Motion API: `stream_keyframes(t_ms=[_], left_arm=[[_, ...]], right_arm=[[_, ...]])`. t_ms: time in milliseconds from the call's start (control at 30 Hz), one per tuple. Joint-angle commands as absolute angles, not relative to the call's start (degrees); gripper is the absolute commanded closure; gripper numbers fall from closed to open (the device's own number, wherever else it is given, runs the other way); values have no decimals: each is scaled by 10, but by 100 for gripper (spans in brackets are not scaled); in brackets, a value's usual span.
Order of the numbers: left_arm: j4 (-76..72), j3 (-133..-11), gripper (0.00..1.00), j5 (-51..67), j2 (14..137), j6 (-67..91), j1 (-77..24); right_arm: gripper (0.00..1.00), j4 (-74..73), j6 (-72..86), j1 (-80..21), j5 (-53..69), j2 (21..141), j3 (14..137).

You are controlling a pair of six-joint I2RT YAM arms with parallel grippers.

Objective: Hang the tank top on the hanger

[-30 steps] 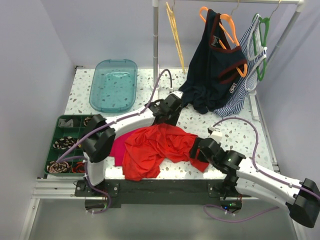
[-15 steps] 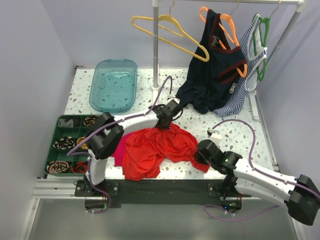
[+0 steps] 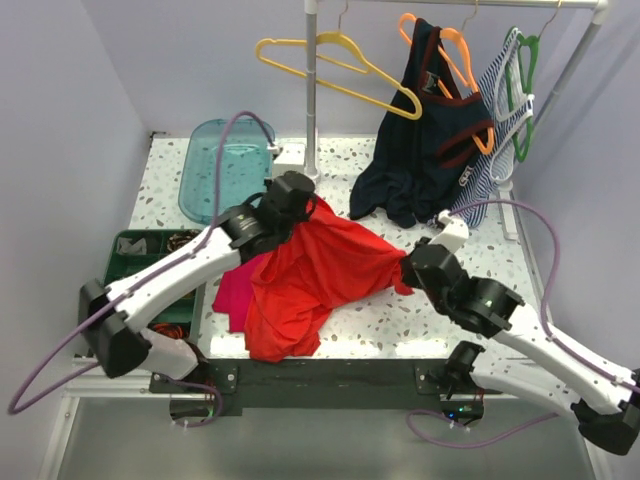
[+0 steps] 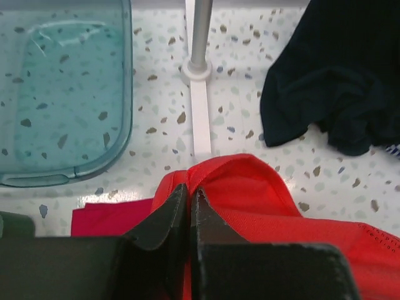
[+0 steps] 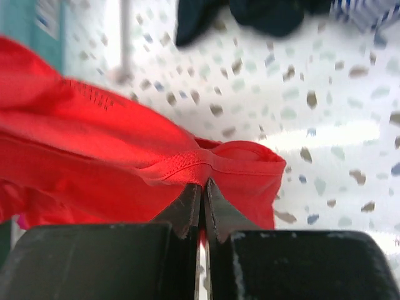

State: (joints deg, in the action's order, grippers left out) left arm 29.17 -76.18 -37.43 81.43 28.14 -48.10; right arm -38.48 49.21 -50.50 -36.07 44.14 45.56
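The red-orange tank top (image 3: 318,268) hangs stretched between both grippers above the table, its lower part draped down to the front edge. My left gripper (image 3: 303,203) is shut on a strap loop (image 4: 240,178) at the top's upper left. My right gripper (image 3: 408,266) is shut on a hemmed strap (image 5: 206,164) at its right end. The pale yellow hanger (image 3: 338,62) hangs empty from the rail at the back, left of the other clothes.
A navy top (image 3: 425,130) on an orange hanger and a striped garment (image 3: 487,175) on a green hanger (image 3: 523,75) hang at the back right. The rack's pole (image 3: 311,90) stands behind my left gripper. A teal tray (image 3: 215,170), a green organiser (image 3: 135,260) and a magenta cloth (image 3: 232,295) sit left.
Both grippers closed on the tank top and rose, lifting and spreading it. The left arm swung up and left toward the pole. The yellow hanger turned broadside.
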Motion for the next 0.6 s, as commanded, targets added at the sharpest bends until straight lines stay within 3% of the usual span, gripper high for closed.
stream_keyframes(t_ms=[0, 300, 467, 567], left_arm=[[209, -772, 98, -433, 735, 266, -478], [-45, -957, 100, -385, 720, 75, -479], [-54, -1170, 100, -328, 801, 25, -478], [-48, -1235, 100, -308, 836, 18, -479]], right_arm=[[100, -367, 386, -504, -477, 465, 582], [100, -175, 58, -504, -527, 631, 956], [100, -134, -45, -504, -483, 706, 1148], [100, -151, -75, -504, -468, 751, 1250]])
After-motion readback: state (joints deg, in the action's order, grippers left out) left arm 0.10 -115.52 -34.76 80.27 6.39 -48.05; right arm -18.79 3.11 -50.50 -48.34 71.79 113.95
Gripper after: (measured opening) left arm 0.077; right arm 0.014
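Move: The yellow hanger, where the held red tank top will go, is about 15 cm ahead of the left hand, 5 cm to its right and 13 cm higher. The rack post is 15 cm straight ahead of the left hand; the navy tank top, 14 cm ahead and some 22 cm right of it. From the right hand the hanger is roughly 27 cm ahead, 14 cm left and 17 cm up. Both hands, still pinching the red tank top, lift it fast some 40 cm, fingertips tilting up about 50 degrees. ##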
